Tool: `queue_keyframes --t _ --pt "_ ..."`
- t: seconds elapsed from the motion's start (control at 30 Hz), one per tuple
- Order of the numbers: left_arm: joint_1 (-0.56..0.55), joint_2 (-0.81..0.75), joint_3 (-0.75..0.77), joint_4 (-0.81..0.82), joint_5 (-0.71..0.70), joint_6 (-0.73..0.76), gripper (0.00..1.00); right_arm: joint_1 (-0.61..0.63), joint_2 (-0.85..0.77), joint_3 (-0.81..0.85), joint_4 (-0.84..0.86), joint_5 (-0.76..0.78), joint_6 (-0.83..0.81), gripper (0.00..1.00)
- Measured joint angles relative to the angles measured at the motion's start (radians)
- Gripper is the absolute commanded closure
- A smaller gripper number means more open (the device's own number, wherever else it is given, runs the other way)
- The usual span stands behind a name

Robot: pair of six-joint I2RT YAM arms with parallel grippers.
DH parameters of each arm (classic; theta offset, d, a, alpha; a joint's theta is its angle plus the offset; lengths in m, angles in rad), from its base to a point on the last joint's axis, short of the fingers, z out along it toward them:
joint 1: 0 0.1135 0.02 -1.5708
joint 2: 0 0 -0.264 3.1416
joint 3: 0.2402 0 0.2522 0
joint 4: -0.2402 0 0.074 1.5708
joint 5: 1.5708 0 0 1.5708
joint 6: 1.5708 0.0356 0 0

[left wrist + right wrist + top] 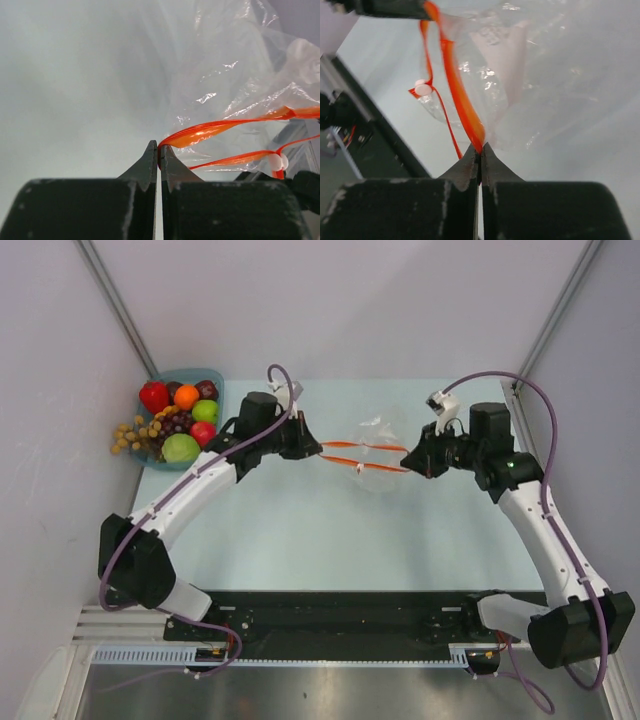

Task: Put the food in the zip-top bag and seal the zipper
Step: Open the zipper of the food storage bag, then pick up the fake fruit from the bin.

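Observation:
The clear zip-top bag (376,436) hangs stretched between my two grippers over the middle of the table. Its red-orange zipper (365,446) shows as two strips, parted in the middle. My left gripper (318,451) is shut on the zipper's left end (172,140). My right gripper (412,467) is shut on its right end (476,132). A white slider (276,161) sits on the near strip. The bag looks empty. The food lies in the teal-blue tray (158,377) at the far left: green apples (181,448), a red apple (154,396), an orange (187,396) and grapes (176,422).
A bunch of pale grapes (130,434) hangs over the tray's left rim. Grey walls stand close on the left and right. A black rail with the arm bases (330,615) runs along the near edge.

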Motion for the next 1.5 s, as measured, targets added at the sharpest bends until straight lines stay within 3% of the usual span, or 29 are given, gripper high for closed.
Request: queue_keyframes --t 0.2,0.4,0.43,0.5,0.53,0.6,0.83,1.07,1.17,1.5 --pt "-0.003 0.021 -0.066 -0.062 0.067 0.002 0.92 0.040 0.082 0.021 -0.166 -0.166 -0.086 1.00" --pt "0.005 0.103 -0.042 -0.091 0.103 0.031 0.68 0.066 0.351 0.057 -0.163 -0.190 -0.042 1.00" --pt "0.016 0.105 -0.040 -0.090 0.116 0.037 0.54 0.063 0.376 0.064 -0.156 -0.190 -0.029 1.00" --pt "0.054 0.102 -0.036 -0.085 0.146 0.050 0.34 0.053 0.415 0.081 -0.131 -0.192 0.016 1.00" --pt "0.086 0.099 -0.031 -0.079 0.168 0.060 0.15 0.051 0.425 0.088 -0.119 -0.195 0.034 1.00" --pt "0.157 0.087 -0.018 -0.082 0.194 0.089 0.02 0.050 0.431 0.097 -0.097 -0.198 0.061 1.00" --pt "0.459 -0.021 0.072 -0.118 0.237 0.187 0.00 0.082 0.447 0.113 -0.037 -0.207 0.114 1.00" --pt "0.774 0.050 0.294 -0.220 0.151 0.351 0.00 0.087 0.480 0.117 -0.013 -0.206 0.141 1.00" --pt "0.815 0.114 0.317 -0.249 0.061 0.431 0.00 0.087 0.487 0.117 -0.010 -0.195 0.145 1.00" --pt "0.806 0.405 0.349 -0.286 -0.103 0.548 0.00 0.086 0.488 0.133 -0.024 -0.164 0.135 1.00"
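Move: The left hand pinches the left end of the bag's orange-edged mouth; the cabbage in the bowl lies about 36 cm to its left, 10 cm ahead and 18 cm below. The red tomato is 31 cm left and 14 ahead, the grapes 38 left and 16 ahead, at similar depth. The right hand pinches the other end, the mouth's middle some 9 cm to its left and 1 cm ahead. Left releases the bag rim, swings about 40 cm left over the bowl; right lowers its pinch 10 cm. ##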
